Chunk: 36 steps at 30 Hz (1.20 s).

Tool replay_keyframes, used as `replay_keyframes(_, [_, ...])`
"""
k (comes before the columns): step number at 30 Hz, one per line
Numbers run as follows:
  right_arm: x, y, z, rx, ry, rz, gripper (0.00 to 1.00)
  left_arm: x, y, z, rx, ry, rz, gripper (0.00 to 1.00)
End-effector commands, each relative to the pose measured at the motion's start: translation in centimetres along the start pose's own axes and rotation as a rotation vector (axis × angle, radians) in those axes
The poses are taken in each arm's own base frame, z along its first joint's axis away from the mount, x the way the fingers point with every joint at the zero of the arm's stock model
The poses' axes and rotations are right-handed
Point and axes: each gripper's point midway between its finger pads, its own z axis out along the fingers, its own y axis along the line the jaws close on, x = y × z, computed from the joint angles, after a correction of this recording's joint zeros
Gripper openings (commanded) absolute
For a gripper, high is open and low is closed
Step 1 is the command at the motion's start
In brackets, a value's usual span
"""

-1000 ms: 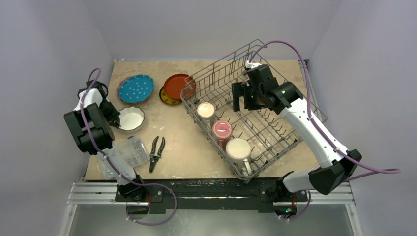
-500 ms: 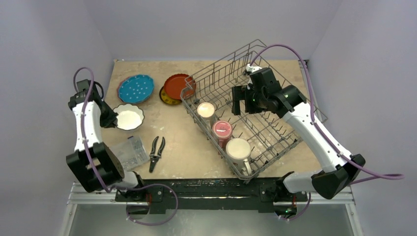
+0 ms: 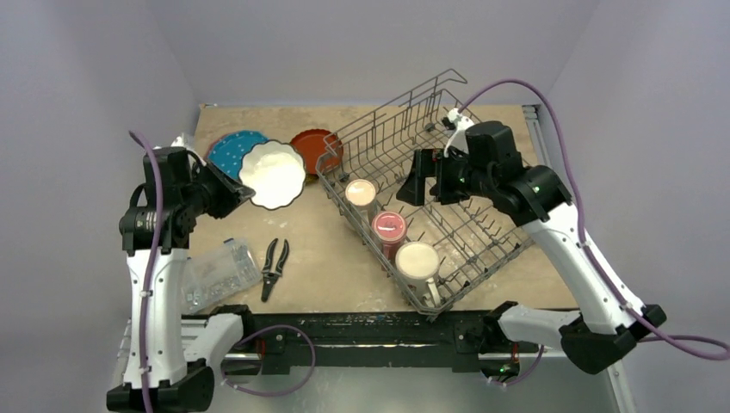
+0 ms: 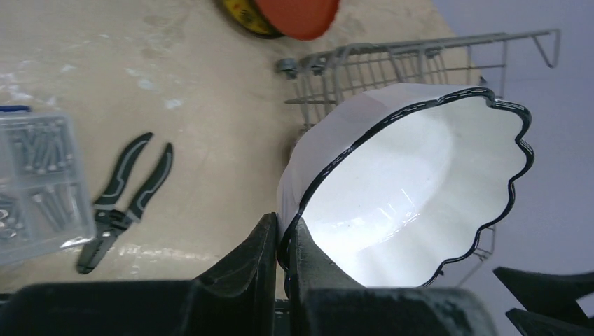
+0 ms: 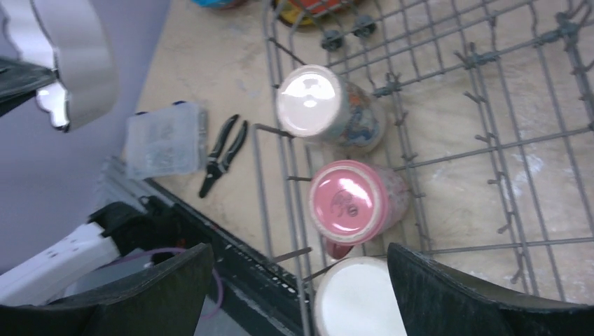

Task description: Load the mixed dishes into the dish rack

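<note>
My left gripper (image 3: 238, 191) is shut on the rim of the white fluted bowl (image 3: 274, 175), which hangs tilted above the table, left of the dish rack (image 3: 392, 129). In the left wrist view the fingers (image 4: 263, 255) pinch the bowl's black-edged rim (image 4: 413, 203). A blue dotted plate (image 3: 225, 148) and a red-orange plate (image 3: 312, 146) lie behind it. Upside down in the rack's near row stand a beige cup (image 5: 326, 108), a maroon mug (image 5: 354, 199) and a cream mug (image 5: 357, 297). My right gripper (image 3: 426, 176) hovers open over them, holding nothing (image 5: 300, 249).
Black-handled pliers (image 3: 274, 267) and a clear box of metal parts (image 3: 219, 271) lie at the table's front left. A yellow plate (image 4: 245, 17) peeks from under the red-orange one. The rack sits at an angle across the right half of the table.
My left arm has lifted the white bowl off the table and carried it up and right, toward the rack. The right gripper has risen slightly, still open.
</note>
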Motion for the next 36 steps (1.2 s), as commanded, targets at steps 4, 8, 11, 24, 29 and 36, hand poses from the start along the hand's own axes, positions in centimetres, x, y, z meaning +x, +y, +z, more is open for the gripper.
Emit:
replay_keyframes(4, [-2.2,7.6,-5.9,-0.391,-0.145,-0.009,0.96,0.0,-14.6,-7.9,0.586,-0.020,0.024,0.00])
replay_keyframes(8, [-2.6,10.1,-7.7,-0.532,-0.163,-0.023,0.96,2.3,-19.3,-9.0,0.741,0.105,0.075,0.00])
replay_keyframes(11, [-3.4,11.2,-9.1,-0.577,-0.198,-0.021,0.96,4.5,-21.6,-8.6,0.773,0.189,0.107,0.00])
replay_keyframes(24, [-6.1,8.4,-9.3,-0.387,-0.342,0.173,0.86,11.3,-27.0,-6.6,0.848,0.409,0.104,0.00])
replay_keyframes(29, [-5.9,7.7,-9.7,-0.354,-0.363,0.185,0.76,12.8,-28.2,-5.7,0.845,0.455,0.115,0.00])
replay_keyframes(36, [-5.6,6.9,-9.6,-0.321,-0.372,0.210,0.61,14.0,-29.3,-4.8,0.844,0.502,0.117,0.00])
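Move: About 34 cm to the left hand's right and 2 cm higher, level fore-and-aft, waits the open right gripper. From the right hand, the held white bowl's middle is some 29 cm left, 3 cm farther forward and 1 cm lower. The upturned patterned mug is 8 cm ahead, 10 cm left and 23 cm below that hand, the pink mug 1 cm back, 3 cm left and equally low. Swinging the pinched bowl some 28 cm to the right, the left hand climbs about 11 cm, sinks back a little, swivels 40 degrees clockwise and rolls its left side down. The right hand rises 12 cm, drawing back about 5 before easing forward, rolls its left side up, then partly closes its jaws around the bowl's free side; a touch can't be made out. ##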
